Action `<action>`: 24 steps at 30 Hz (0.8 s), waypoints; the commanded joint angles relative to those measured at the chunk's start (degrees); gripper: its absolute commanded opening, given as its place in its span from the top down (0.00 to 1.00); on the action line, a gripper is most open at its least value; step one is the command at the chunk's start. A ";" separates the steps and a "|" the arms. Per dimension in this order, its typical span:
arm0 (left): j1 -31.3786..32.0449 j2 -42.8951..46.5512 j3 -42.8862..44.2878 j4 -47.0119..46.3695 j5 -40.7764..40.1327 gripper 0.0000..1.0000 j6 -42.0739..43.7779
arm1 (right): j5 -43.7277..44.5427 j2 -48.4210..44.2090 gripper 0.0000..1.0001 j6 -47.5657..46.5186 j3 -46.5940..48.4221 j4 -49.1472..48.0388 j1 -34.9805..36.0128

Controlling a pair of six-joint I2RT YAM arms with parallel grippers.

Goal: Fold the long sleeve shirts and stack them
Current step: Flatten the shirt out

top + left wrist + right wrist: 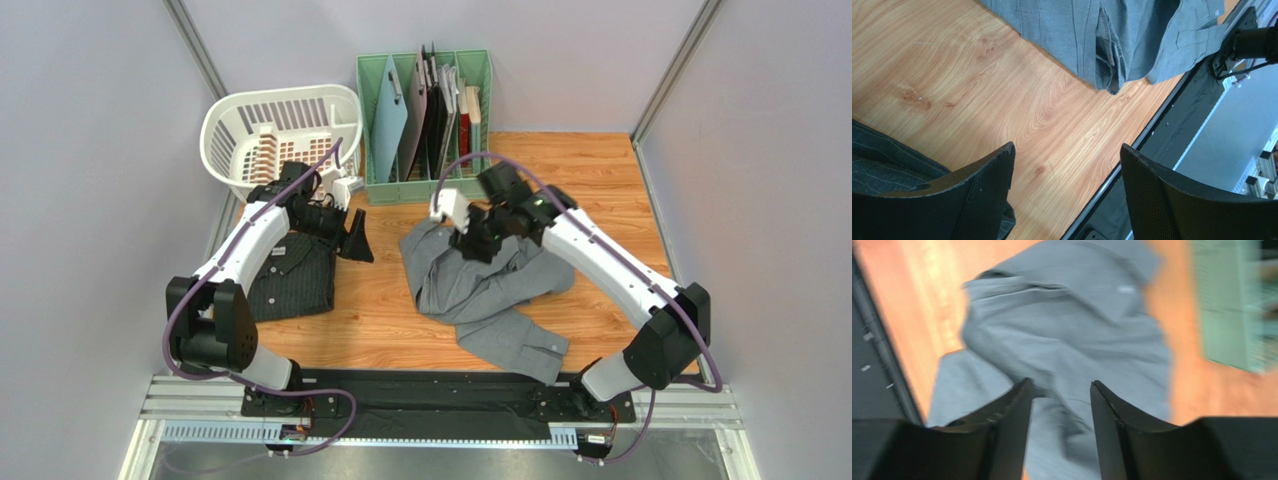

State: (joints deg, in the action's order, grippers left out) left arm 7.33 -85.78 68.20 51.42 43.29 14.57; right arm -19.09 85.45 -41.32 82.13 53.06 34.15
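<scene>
The grey long sleeve shirt [490, 290] lies crumpled at the middle right of the wooden table, one sleeve trailing toward the near edge. The charcoal pinstriped shirt [295, 280] lies folded at the left. My left gripper [355, 240] hovers between the two shirts, open and empty; its wrist view shows bare wood between the fingers, the charcoal shirt [882, 160] at lower left and the grey shirt [1112, 35] above. My right gripper [478, 245] is over the grey shirt's upper part. In the blurred right wrist view its jaws [1061, 385] stand apart above grey cloth [1072, 325].
A white laundry basket [275, 125] stands at the back left, a green file rack [425, 110] with boards behind the middle. A black rail [440, 390] runs along the near table edge. Grey walls close in both sides.
</scene>
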 commanded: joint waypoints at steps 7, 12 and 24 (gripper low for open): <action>-0.83 1.58 -3.42 -11.33 -1.45 0.16 -9.11 | 2.39 8.32 0.45 9.49 -4.35 -4.53 10.25; -0.65 -1.32 -3.26 -16.17 0.04 0.18 -12.11 | -1.38 16.23 0.36 23.72 4.07 -9.10 1.72; -1.27 1.75 3.34 -10.11 -8.13 0.17 -6.39 | -5.33 30.65 0.15 44.04 14.64 -11.84 -6.11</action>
State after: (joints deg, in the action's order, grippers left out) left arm 6.61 -86.96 67.77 40.07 37.21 6.44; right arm -20.58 113.32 -4.97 93.93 42.61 28.27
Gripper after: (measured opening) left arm 0.826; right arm 0.841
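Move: The buttoned cuff at the grey shirt's far left end lies about 8 cm ahead of the right hand, 8 cm to its left and 17 cm below. The shirt's other cuff is some 16 cm back and 14 cm right of the right hand; the green rack's middle stands roughly 27 cm ahead and 8 cm left. From the left hand, the first cuff is about 6 cm ahead, 15 cm right and 13 cm below. Back and down, drifting a little left, the right hand first dips about 8 cm each way towards the shirt; then it swings forward some 17 cm nearly level above the cloth towards the far left cuff, turning clockwise about 35 degrees, tipping, with its half-open fingers spreading wide. The left hand, open and empty, eases forward about 4 cm. ##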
